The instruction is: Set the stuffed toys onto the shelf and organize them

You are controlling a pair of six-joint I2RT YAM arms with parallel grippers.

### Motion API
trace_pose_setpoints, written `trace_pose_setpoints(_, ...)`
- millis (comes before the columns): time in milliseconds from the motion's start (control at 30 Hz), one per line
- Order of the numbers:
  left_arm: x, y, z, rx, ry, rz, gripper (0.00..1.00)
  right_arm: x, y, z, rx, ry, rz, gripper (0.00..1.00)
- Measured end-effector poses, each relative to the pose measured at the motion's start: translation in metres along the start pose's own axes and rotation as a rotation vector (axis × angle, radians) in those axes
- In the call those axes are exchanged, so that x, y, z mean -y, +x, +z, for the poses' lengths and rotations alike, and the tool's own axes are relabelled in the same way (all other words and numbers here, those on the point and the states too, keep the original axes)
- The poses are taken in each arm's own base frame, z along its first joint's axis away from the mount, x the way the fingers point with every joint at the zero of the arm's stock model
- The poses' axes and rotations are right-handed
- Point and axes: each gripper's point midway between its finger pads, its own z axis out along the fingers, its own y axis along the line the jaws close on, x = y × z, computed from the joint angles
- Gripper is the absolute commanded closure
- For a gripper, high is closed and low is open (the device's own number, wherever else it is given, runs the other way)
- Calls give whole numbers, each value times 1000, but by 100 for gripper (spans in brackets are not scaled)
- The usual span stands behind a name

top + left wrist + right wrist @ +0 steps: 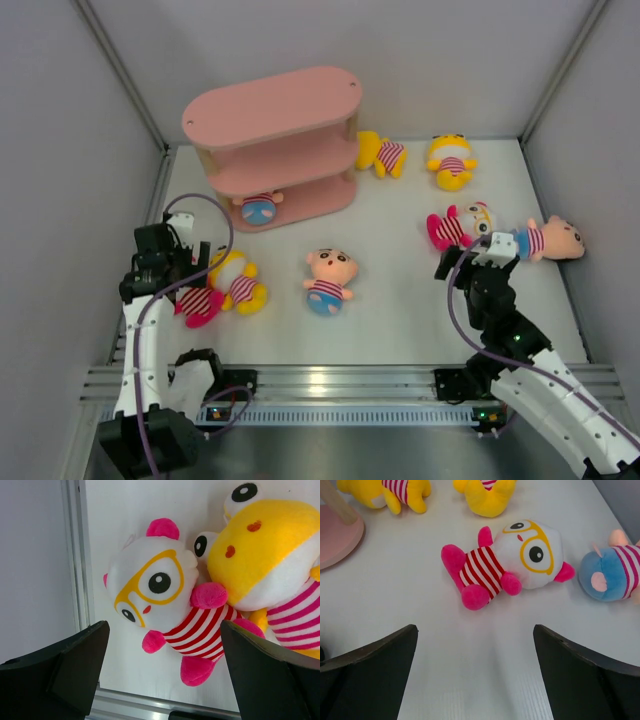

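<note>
The pink shelf [270, 150] stands at the back left, with one toy [258, 208] on its bottom board. My left gripper [192, 275] is open above a white, pink-limbed toy with yellow glasses [160, 605] and a yellow toy [270, 565] that lie touching each other. My right gripper [468, 258] is open and empty, just short of a second pink-limbed toy [505, 562]. A blue-bottomed, peach-faced toy [612, 572] lies to its right. Another peach-faced toy [328, 277] lies mid-table. Two yellow toys [382, 153] [450, 160] lie beside the shelf.
A metal rail [80, 555] and grey wall border the table just left of the left-hand toys. The shelf's pink base [335, 535] shows at the far left of the right wrist view. Grey walls enclose the table on three sides.
</note>
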Motion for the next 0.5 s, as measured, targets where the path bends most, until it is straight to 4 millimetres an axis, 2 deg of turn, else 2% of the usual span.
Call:
trace_pose_setpoints(200,-1,1,3,-19,-6,-12,1,-15,3,4,-74,-47,-19,1)
trace_pose_setpoints(300,-5,-11,0,-3,-11,-27,1,-34,-19,16,-122,-72,-39,0)
trace_pose_setpoints(400,-11,-32,-5,33,-22,-47,1,-58,-57,45,-135,-116,-14,1)
trace_pose_setpoints(500,-15,-44,-7,54,-30,-53,1,-76,-85,92,-151,-175,47,2)
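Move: From my right hand, the yellow toy beside the shelf lies about 31 cm ahead and 10 cm left, 13 cm below. The other yellow toy is level with it, about 16 cm to its right; the right-hand glasses toy is some 13 cm ahead of my hand and 6 cm right. Under my open left hand, about 11 cm down, the left-hand glasses toy sits 2 cm back and 1 cm left, another yellow toy some 9 cm to its right. I send my right hand forward about 12 cm, rising some 7 cm and drifting left, past the left side of the glasses toy and towards the yellow toys at the back, fingers wide open; it starts slowly, then speeds up while the wrist turns about 10 degrees counter-clockwise. My left hand, still open, waits briefly, then lifts some 4 cm and goes about 3 cm forward, away from the glasses toy beneath it. ##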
